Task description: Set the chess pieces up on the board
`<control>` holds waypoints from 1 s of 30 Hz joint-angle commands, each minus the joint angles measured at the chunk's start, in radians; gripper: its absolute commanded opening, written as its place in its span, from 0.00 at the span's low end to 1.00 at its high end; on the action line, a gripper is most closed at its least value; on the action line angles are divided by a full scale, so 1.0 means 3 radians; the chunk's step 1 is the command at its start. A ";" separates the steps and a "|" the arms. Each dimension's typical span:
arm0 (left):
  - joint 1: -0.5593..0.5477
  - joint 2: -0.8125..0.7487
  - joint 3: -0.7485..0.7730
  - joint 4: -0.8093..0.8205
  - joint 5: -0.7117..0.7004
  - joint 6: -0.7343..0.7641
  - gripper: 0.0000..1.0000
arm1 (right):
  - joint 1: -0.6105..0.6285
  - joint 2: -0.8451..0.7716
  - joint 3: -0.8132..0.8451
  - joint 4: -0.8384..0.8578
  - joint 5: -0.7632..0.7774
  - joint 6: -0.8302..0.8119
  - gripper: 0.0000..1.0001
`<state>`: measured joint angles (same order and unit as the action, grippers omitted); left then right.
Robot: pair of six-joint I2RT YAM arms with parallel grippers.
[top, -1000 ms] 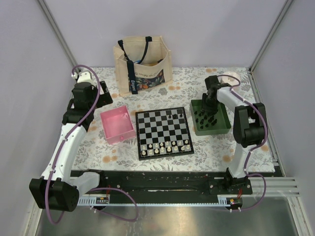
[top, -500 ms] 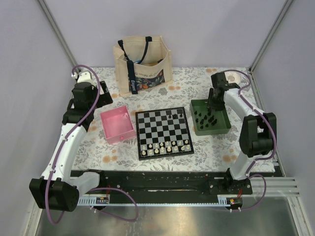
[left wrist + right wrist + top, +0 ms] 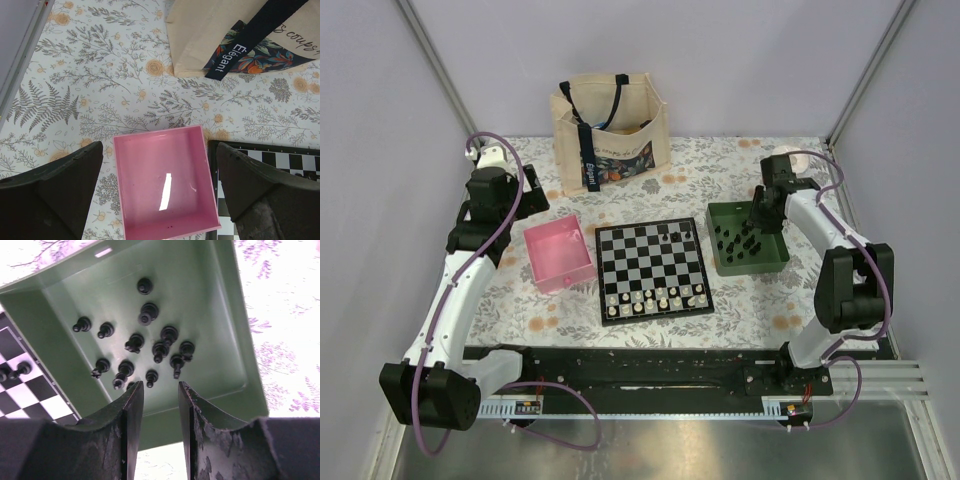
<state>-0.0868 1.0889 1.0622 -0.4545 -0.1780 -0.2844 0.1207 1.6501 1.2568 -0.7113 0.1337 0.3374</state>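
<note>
Several tiny black chess pieces [image 3: 150, 347] lie in the green tray [image 3: 235, 330], right of the board [image 3: 645, 262]. Three more black pieces [image 3: 672, 236] stand near the board's far right corner, two of them also seen on the board's squares [image 3: 12, 371] in the right wrist view. My right gripper [image 3: 160, 386] hovers over the tray's far right part [image 3: 760, 215], open, with nothing between its fingers. My left gripper [image 3: 160, 147] hangs wide open above the empty pink tray [image 3: 150, 170], far left of the board [image 3: 270, 157].
Small white pieces [image 3: 655, 297] fill the board's two near rows. A beige tote bag [image 3: 610, 130] stands at the back, behind the pink tray [image 3: 560, 257]. The green tray's walls [image 3: 775, 252] rise around the pieces. Floral cloth covers the table.
My right arm has swung to the right, carrying its gripper from the tray's middle towards its far right side. The left arm has not moved.
</note>
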 commanded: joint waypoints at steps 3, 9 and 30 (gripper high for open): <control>0.0013 0.0001 0.0044 0.0104 0.0056 0.0028 0.99 | 0.0063 0.0062 0.0202 0.0167 -0.0435 -0.0020 0.43; 0.0008 0.0006 0.0044 0.0104 0.0056 0.0028 0.99 | 0.0257 0.0573 0.0785 0.0049 -0.0435 -0.0260 0.42; 0.0013 0.0001 0.0039 0.0104 0.0041 0.0038 0.99 | 0.0339 0.1024 0.0904 -0.0099 -0.0563 -0.0491 0.40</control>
<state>-0.0868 1.0889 1.0622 -0.4545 -0.1749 -0.2844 0.2115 1.9472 1.5093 -0.7158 -0.0216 0.1974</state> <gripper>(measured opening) 0.988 0.402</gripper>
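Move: The nearer-right of the two dark pawns in the green tray's far left corner lies about 6 cm ahead of the right hand, 6 cm to its left and 8 below. The other corner pawn is some 2 cm left of it and 1 farther out; a dark piece stands 3 cm nearer and 1 left. The closest pawn on the board is about 9 cm left of the target. From the left hand the target lies roughly 43 cm right, 6 ahead and 24 below. Towards the pair of dark pawns in the tray's far left corner, the empty right hand swings left by some 6.5 cm and forward about 5, staying nearly level at first. It then sinks roughly 4 cm above the pieces, the wrist turning about 15 degrees counter-clockwise and the fingers staying part open. ##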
